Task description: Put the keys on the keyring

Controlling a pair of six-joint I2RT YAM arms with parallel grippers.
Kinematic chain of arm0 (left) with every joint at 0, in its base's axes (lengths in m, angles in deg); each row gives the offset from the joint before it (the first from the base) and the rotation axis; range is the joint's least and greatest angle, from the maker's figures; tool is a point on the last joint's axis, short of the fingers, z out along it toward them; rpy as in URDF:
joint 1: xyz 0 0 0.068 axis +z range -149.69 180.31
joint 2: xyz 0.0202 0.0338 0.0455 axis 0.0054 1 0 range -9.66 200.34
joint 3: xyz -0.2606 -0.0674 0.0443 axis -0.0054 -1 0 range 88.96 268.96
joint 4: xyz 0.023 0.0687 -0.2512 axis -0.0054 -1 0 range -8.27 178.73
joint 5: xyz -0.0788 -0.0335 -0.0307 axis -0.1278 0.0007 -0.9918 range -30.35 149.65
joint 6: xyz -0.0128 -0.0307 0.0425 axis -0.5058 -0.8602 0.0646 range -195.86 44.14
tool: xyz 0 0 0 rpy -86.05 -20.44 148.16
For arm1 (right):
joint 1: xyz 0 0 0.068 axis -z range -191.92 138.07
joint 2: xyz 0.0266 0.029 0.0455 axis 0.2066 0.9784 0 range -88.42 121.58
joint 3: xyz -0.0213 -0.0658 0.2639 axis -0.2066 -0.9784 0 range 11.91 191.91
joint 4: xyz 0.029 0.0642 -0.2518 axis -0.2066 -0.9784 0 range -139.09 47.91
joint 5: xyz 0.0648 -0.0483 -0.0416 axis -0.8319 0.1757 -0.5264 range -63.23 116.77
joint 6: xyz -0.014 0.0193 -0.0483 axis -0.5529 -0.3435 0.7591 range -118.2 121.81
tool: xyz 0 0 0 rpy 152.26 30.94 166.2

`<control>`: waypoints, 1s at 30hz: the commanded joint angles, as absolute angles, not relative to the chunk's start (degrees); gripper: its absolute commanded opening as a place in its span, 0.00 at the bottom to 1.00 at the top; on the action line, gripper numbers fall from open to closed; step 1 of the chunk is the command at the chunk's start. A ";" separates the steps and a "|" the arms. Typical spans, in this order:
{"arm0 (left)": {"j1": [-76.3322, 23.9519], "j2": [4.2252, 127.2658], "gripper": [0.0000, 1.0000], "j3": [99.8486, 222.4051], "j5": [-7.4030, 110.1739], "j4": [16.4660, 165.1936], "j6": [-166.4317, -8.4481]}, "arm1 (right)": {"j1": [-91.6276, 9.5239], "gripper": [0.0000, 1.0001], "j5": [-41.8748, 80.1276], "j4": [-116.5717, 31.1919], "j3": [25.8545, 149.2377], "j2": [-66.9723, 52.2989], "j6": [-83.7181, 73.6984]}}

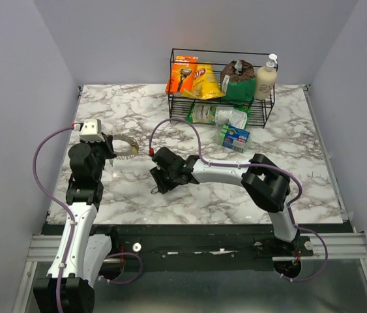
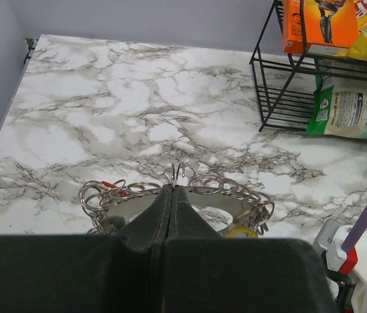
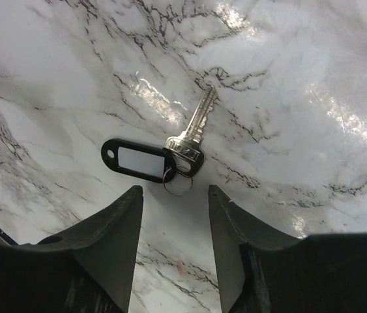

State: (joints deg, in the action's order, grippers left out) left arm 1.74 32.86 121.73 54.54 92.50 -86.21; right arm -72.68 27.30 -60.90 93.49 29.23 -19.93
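Observation:
My left gripper (image 2: pixel 172 188) is shut on the keyring (image 2: pixel 178 171); a thin loop of it pokes out past the fingertips. Its chain of silver links (image 2: pixel 229 189) hangs to both sides, with a small red tag (image 2: pixel 113 186) on the left and a yellow key head (image 2: pixel 242 231) on the right. In the top view the left gripper (image 1: pixel 109 147) holds the keyring (image 1: pixel 128 147) above the table's left part. My right gripper (image 3: pixel 173 190) is open, just above a silver key (image 3: pixel 195 128) that lies flat, joined by a small ring to a black tag (image 3: pixel 137 161). Other keys are on the keyring.
A black wire basket (image 1: pixel 266 112) with snack packets and a bottle stands at the back right. A blue box (image 1: pixel 234 137) lies in front of it, and a green-white packet (image 1: pixel 219 115) lies in its lower tier. The right arm (image 1: pixel 235 171) stretches across the table's middle.

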 commanded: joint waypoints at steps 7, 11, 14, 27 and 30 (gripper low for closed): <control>2.07 31.47 0.00 121.48 53.41 96.81 -86.41 | -73.97 0.49 29.23 -61.52 97.08 34.45 -18.15; 2.07 31.30 0.00 121.39 53.23 96.90 -86.32 | -74.15 0.43 30.19 -62.13 96.55 34.89 -18.06; 2.07 31.21 0.00 121.39 53.23 96.72 -86.23 | -74.15 0.37 29.67 -62.31 95.76 34.72 -18.23; 2.07 31.03 0.00 121.30 52.88 96.81 -86.41 | -74.15 0.15 30.37 -62.40 94.35 30.06 -18.67; 2.07 30.94 0.00 121.30 52.88 96.81 -86.32 | -74.15 0.10 31.77 -62.48 93.65 28.31 -18.59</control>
State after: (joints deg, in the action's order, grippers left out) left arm 1.74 32.42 121.60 54.35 92.91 -86.21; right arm -73.48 29.05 -60.01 95.55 31.17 -18.73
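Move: The black key tag lies flat on the table some 3 cm to the right hand's left and 1 cm back, its ring end almost between the open fingertips and 2 cm or so below the hand. Its key lies about 2 cm ahead and 3 cm to the left of the hand. The keyring hangs in the left hand, roughly 9 cm ahead, 14 cm left and 18 cm above the right. From the left hand the tag is about 14 cm right, 10 cm back and 23 cm down. The right hand slides about 1.5 cm to its left with a touch of forward, staying low over the table with fingertips pointing down and left, so that the open fingers come over the ring end of the black tag. There it all but stops and closes its fingers from about half open to nearly shut, pinching the tag by its ring end, while the left hand stays put and keeps hold of the keyring. ##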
